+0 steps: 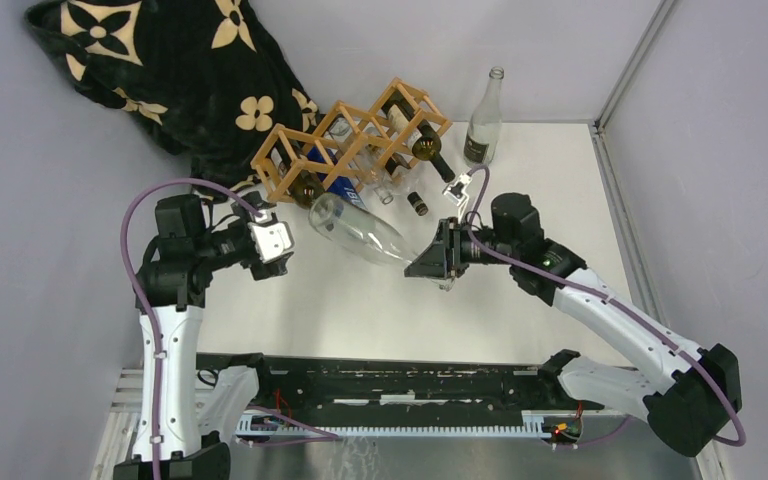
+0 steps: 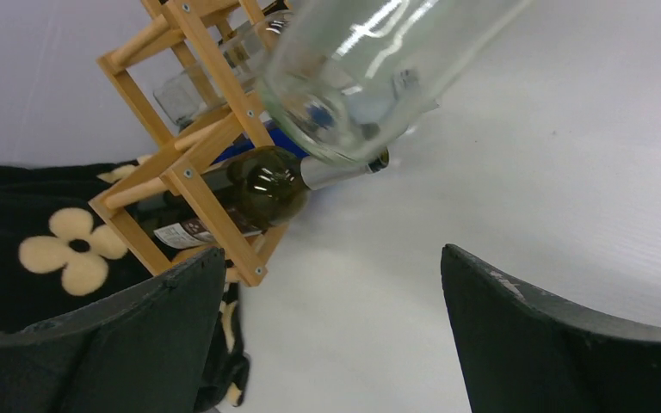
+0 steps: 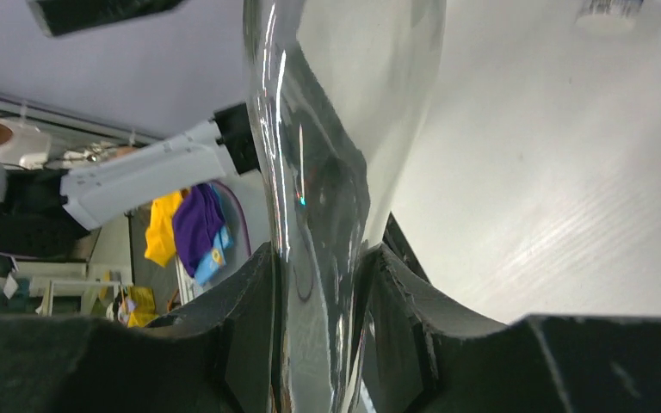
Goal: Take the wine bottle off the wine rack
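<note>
A clear glass wine bottle (image 1: 360,232) hangs tilted above the table, outside the wooden wine rack (image 1: 345,140). My right gripper (image 1: 428,262) is shut on its neck; in the right wrist view both fingers press the glass (image 3: 344,129) on either side of the gripper's middle (image 3: 320,292). The bottle's base (image 2: 370,69) points toward my left gripper (image 1: 282,243), which stands open and empty (image 2: 331,284) just below and left of it. The rack (image 2: 198,129) still holds a dark green bottle (image 2: 262,185) in a lower cell.
More bottles lie in the rack, their necks (image 1: 428,148) sticking out toward the table. A clear bottle (image 1: 484,120) stands upright at the back right. A black flowered cloth (image 1: 160,70) is heaped behind and left of the rack.
</note>
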Action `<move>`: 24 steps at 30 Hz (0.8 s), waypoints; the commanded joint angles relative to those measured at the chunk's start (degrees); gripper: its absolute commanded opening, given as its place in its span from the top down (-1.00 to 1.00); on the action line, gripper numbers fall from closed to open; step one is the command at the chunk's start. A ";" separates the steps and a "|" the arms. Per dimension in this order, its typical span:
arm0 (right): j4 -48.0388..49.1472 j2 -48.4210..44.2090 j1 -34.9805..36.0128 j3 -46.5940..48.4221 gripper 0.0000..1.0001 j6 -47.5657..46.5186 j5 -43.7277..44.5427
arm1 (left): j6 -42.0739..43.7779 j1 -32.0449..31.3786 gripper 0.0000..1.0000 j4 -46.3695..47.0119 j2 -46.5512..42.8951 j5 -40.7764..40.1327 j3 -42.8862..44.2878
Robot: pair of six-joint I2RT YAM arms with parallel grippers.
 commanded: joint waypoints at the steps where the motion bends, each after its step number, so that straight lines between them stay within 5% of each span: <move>1: 4.89 -3.61 3.32 7.03 1.00 -7.48 1.53 | 12.33 0.00 -1.00 2.38 -1.82 3.72 -1.10; 12: 0.55 7.01 14.89 14.94 1.00 -11.22 4.12 | 30.97 -1.19 -1.00 -20.86 -1.10 -0.38 -4.11; 24: -3.19 14.70 21.48 24.60 1.00 -14.84 4.64 | 32.77 -1.24 -1.00 -20.73 -0.55 -3.43 -11.19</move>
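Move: My right hand holds the clear wine bottle by the neck. My open left gripper, which its base is to meet, waits about 26 cm to the right hand's left and 6 cm ahead, near its height. From my left hand the bottle's middle lies 20 cm right, 2 cm back, nearly level. Below it in the rack are the green bottle, 15 cm ahead, 4 cm right and 17 cm down, and the blue bottle, 14 cm ahead, 10 cm right and 19 cm down. Keeping the neck pinched, I bring my right hand back and down, then sweep it left, some 7 cm left and 6 cm back in all, turning it counter-clockwise and dipping the bottle's base end. My left hand, fingers wide open, briefly holds its place, then sinks about 10 cm while drawing back 6 cm, rolling and turning some 15 degrees clockwise to face the base. ##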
